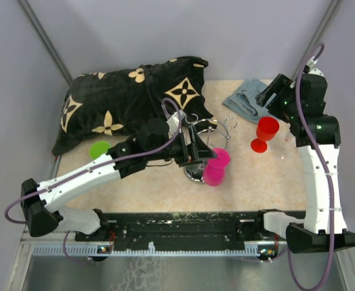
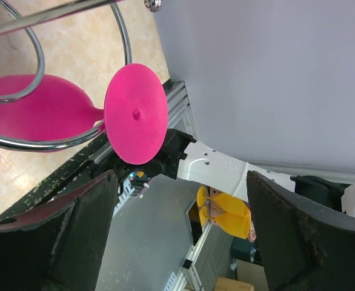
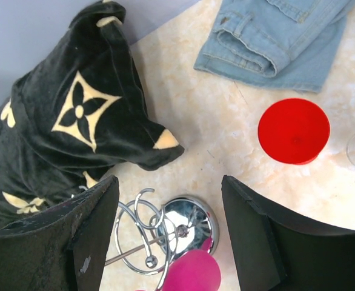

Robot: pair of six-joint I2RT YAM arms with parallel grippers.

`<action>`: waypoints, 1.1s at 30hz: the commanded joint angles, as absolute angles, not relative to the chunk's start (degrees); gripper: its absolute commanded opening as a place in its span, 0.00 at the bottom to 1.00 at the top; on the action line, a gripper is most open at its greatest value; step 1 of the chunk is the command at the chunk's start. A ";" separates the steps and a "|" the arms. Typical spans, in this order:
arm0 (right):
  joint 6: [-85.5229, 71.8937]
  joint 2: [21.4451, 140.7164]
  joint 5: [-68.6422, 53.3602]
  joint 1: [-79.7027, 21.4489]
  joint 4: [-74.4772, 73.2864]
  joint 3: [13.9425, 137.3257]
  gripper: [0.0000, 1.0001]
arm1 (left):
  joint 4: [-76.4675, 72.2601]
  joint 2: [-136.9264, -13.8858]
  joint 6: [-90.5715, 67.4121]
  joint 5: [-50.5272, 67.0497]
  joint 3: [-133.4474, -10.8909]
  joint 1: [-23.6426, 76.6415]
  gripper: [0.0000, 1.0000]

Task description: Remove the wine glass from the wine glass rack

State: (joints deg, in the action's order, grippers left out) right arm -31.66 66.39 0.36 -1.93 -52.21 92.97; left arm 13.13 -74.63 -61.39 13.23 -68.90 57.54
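A pink wine glass (image 1: pixel 215 168) hangs tilted in a loop arm of the shiny wire wine glass rack (image 1: pixel 194 175) at mid-table. In the left wrist view its bowl (image 2: pixel 41 112) sits inside a chrome loop (image 2: pixel 41 73), and its round foot (image 2: pixel 135 113) faces the camera. My left gripper (image 1: pixel 206 154) is right at the glass. It is open (image 2: pixel 180 233), with the foot just beyond its fingertips and nothing between them. My right gripper (image 1: pixel 272 96) hovers open (image 3: pixel 168 242) at the back right, looking down on the rack (image 3: pixel 186 223) and the pink glass (image 3: pixel 192 273).
A red wine glass (image 1: pixel 265 133) stands right of the rack and also shows in the right wrist view (image 3: pixel 294 131). A black patterned pillow (image 1: pixel 126 100) lies at the back left, folded jeans (image 1: pixel 245 100) at the back right. A green cup (image 1: pixel 99 148) sits left of the arm.
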 commanded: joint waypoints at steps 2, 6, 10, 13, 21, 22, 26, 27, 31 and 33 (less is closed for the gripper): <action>-31.88 63.52 0.13 -1.40 -50.01 90.55 0.69 | 6.67 -76.96 -66.63 10.95 -67.59 60.13 0.91; -32.02 62.20 0.46 -1.28 -50.54 89.63 0.69 | 5.88 -77.99 -68.63 10.79 -67.32 61.53 0.91; -31.74 61.55 0.86 -1.10 -50.89 89.32 0.69 | 5.92 -78.21 -70.45 10.86 -65.99 61.68 0.89; -31.97 61.20 0.49 -1.10 -50.67 88.75 0.69 | 5.88 -78.16 -71.20 10.72 -65.72 61.70 0.85; -32.38 60.76 -0.08 -1.18 -49.92 87.87 0.69 | 5.48 -78.34 -73.75 9.74 -63.88 61.70 0.76; -32.39 60.74 -0.09 -1.14 -49.92 87.82 0.69 | 5.42 -78.47 -74.02 9.67 -63.66 61.70 0.75; -32.37 60.38 -0.09 -1.08 -49.99 87.63 0.69 | 5.23 -78.96 -75.03 8.65 -62.91 61.70 0.73; -32.37 60.19 -0.09 -1.12 -50.01 87.61 0.69 | 5.00 -79.01 -75.27 8.37 -62.70 61.58 0.72; -32.14 59.82 -0.05 -1.08 -50.13 87.27 0.69 | 4.08 -79.51 -75.45 7.42 -62.82 61.61 0.68; -32.06 59.74 0.00 -1.14 -50.18 87.21 0.69 | 3.96 -79.79 -75.34 7.31 -62.98 61.61 0.67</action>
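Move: The pink wine glass hangs foot-up on the rack; its middle lies about 5 cm to the right of the left hand, roughly 2 cm back and some 9 cm below. The rack's middle is about 4 cm ahead, level sideways and some 15 cm below. The red glass stands roughly 20 cm to that hand's right, 12 cm ahead, well below. From the right hand, the pink glass is about 17 cm back, 17 cm left and 16 cm below. Towards the foot end of the pink glass, the left hand goes right and down with a little back, then mostly down, some 5 cm in all, easing slightly forward at the end. It rolls about 10 degrees, forward side tipping down, while the fingers narrow from wide open to about two-thirds; no grip can be seen yet. The right hand eases back about 2 cm and a little down, empty. ##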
